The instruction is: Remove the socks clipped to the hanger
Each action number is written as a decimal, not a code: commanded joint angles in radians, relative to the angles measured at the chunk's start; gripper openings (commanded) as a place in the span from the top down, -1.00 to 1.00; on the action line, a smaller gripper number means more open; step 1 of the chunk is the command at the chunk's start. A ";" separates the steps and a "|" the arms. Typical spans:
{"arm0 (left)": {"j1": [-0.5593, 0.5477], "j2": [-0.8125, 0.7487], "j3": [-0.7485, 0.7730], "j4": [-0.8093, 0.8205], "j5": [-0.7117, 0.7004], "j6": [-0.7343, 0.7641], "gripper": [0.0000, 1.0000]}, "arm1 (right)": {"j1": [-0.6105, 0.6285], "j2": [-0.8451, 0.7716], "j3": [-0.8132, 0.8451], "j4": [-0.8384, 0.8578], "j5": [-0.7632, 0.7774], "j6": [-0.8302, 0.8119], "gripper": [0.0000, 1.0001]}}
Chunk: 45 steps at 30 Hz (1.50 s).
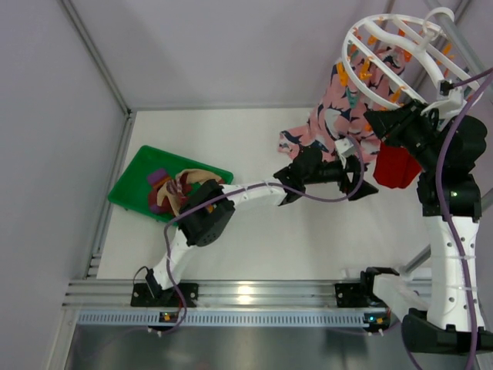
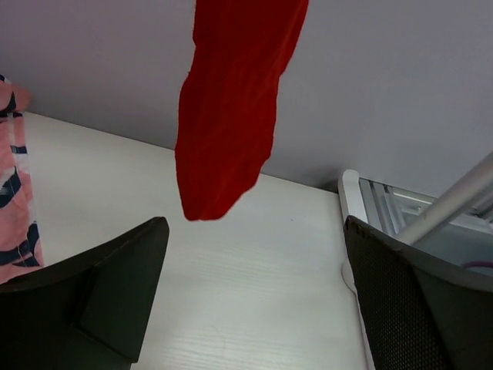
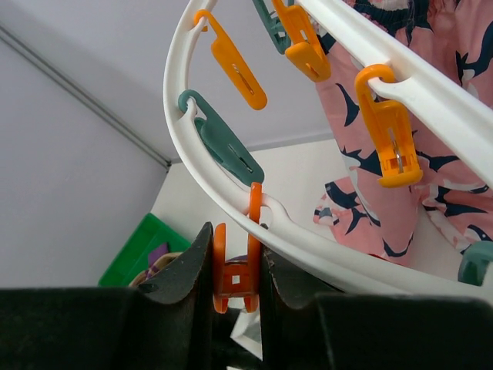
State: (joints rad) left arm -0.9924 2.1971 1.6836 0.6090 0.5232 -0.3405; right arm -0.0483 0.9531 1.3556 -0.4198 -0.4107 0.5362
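Observation:
The round white hanger [image 1: 400, 46] hangs at the back right, with orange and teal pegs on its rings. My right gripper [image 3: 235, 270] is shut on an orange peg [image 3: 248, 231] on the hanger's outer ring [image 3: 323, 243]. A long bright red sock [image 2: 227, 116] hangs down from above, its top hidden. My left gripper [image 2: 258, 270] is open just below the sock's toe, touching nothing. In the top view the red sock [image 1: 397, 166] shows under the right wrist, with the left gripper [image 1: 360, 173] beside it. Other socks [image 1: 173, 193] lie on a green tray.
The green tray [image 1: 131, 181] sits at the table's left. A pink cloth with navy and white print [image 1: 323, 127] hangs from the hanger down to the table, left of the red sock. Grey frame poles [image 2: 447, 208] stand at the right.

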 commanded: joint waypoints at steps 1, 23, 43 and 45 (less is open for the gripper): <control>-0.015 0.065 0.105 0.094 -0.114 0.047 -0.97 | 0.015 -0.002 0.042 -0.017 -0.132 0.022 1.00; -0.017 0.041 0.139 0.126 0.276 -0.311 1.00 | 0.015 0.004 0.039 -0.037 -0.111 -0.008 0.82; 0.170 -0.327 -0.136 0.126 0.377 -0.690 1.00 | 0.015 -0.033 0.008 -0.151 -0.086 -0.064 -0.99; 0.195 -0.344 -0.147 0.126 0.377 -0.706 1.00 | 0.015 -0.051 -0.003 -0.166 -0.071 -0.076 -0.99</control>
State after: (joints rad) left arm -0.8227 1.9099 1.5509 0.6971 0.8707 -0.9951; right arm -0.0475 0.9371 1.3651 -0.5335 -0.4984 0.4900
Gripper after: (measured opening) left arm 0.016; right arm 0.993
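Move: The red sock's middle hangs about 6 cm to the left hand's right, 2 cm ahead and 8 cm above, its toe near finger height. The orange clip is some 16 cm above the left hand and 4 cm ahead, neither left nor right; the pink patterned cloth is about 13 cm ahead, 5 cm left and 3 cm above. The right fingers already squeeze that clip; from them the sock is 6 cm right, 2 cm back and 8 cm below. The red sock is pinched by the left hand, which reaches about 5 cm right with open fingers, shuts them, then carries its hold some 15 cm left and 14 cm up, first drawing back, lastly easing forward, tilting about 25 degrees. As the left hand pulls away, the right fingers open wide around the orange clip, sinking slightly and edging back. ##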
